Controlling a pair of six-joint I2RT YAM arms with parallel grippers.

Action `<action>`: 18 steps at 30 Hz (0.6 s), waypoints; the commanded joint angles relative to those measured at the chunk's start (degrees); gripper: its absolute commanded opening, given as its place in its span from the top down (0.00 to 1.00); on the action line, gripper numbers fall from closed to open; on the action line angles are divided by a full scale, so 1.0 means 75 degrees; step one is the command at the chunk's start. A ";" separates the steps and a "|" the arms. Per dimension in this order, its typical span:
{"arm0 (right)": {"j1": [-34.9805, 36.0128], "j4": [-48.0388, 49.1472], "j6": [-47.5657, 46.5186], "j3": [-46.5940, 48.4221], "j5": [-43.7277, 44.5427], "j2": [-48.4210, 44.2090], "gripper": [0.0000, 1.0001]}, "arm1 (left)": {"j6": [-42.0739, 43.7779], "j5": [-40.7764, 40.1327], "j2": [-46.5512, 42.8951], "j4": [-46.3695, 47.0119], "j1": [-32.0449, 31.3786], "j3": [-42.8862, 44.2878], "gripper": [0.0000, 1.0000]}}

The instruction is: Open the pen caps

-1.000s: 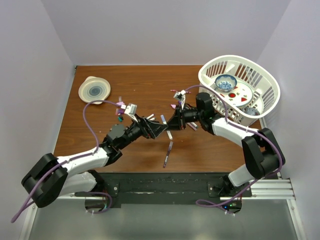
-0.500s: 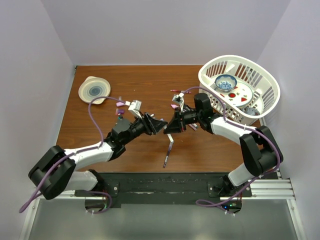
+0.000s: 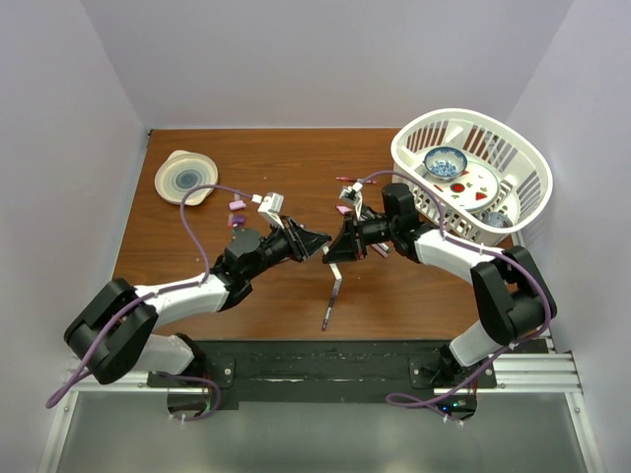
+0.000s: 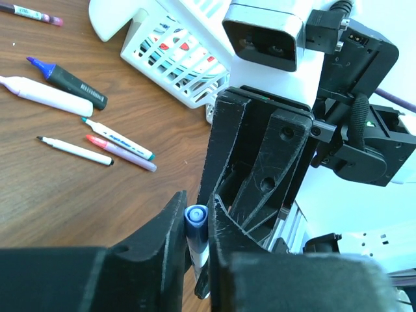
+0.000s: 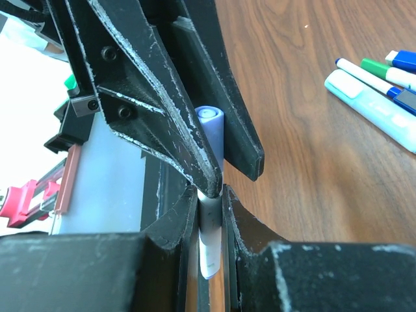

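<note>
My left gripper (image 3: pixel 316 244) and right gripper (image 3: pixel 339 247) meet tip to tip above the middle of the table, both on one slim white-barrelled pen. In the left wrist view my left gripper (image 4: pixel 197 209) is shut on the pen's blue cap (image 4: pixel 196 217). In the right wrist view my right gripper (image 5: pixel 210 196) is shut on the white barrel (image 5: pixel 210 231), and the blue cap (image 5: pixel 212 129) sits between the left fingers. The cap is still on the barrel. Other pens (image 4: pixel 120 147) lie on the table.
A dark pen (image 3: pixel 331 300) lies near the front edge. Pink caps (image 3: pixel 237 205) lie at the left, and a bowl (image 3: pixel 185 177) at the far left. A white basket (image 3: pixel 518 205) with dishes stands at the right. A teal highlighter (image 5: pixel 370 107) lies by other pens.
My left arm has swung toward the far side and its wrist has turned. Both grippers have stayed together on the pen, shifting slightly.
</note>
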 commanded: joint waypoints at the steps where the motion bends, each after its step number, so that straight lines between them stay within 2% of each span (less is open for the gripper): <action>1: 0.0040 0.0129 0.0103 0.0322 -0.0113 0.0071 1.00 | 0.0069 0.0111 0.0023 0.0500 0.0034 0.0300 1.00; 4: 0.0029 0.0129 0.0103 0.0299 -0.0102 0.0082 1.00 | 0.0069 -0.0063 -0.0105 0.0407 0.0139 0.0323 1.00; 6: 0.0064 0.0129 0.0138 0.0276 -0.0055 0.0117 1.00 | 0.0081 -0.0625 -0.0466 0.0161 0.0338 0.0346 1.00; 13: 0.0368 -0.1041 -0.0400 0.0673 0.0460 0.0504 1.00 | -0.0282 -0.2137 -0.1593 -0.1010 0.2433 0.0534 1.00; 18: 0.0498 -0.1863 -0.0892 0.1013 0.0683 0.0808 1.00 | -0.0259 -0.2713 -0.2109 -0.1667 0.3186 0.0418 1.00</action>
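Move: The left hand, already pinching the marker's light-blue cap, has the pile of loose caps about 23 cm to its left, 13 cm ahead and 16 cm below. The blue highlighter lies roughly 10 cm to its left, 2 cm ahead and 16 cm below. The right hand grips the white barrel, with the cap about 4 cm above and 3 cm ahead of it, not off to either side; the closed dark pen lies some 6 cm behind, 1 cm right and 13 cm below. Leftward and forward by about 9 cm, after a brief hold, the left hand speeds off with the cap towards the pile of loose caps, rising slightly and swinging some 15 degrees counter-clockwise. The right hand keeps its pinch on the barrel and follows the same way about half as far, tilting the barrel's upper end back. Neither gripper opens. ##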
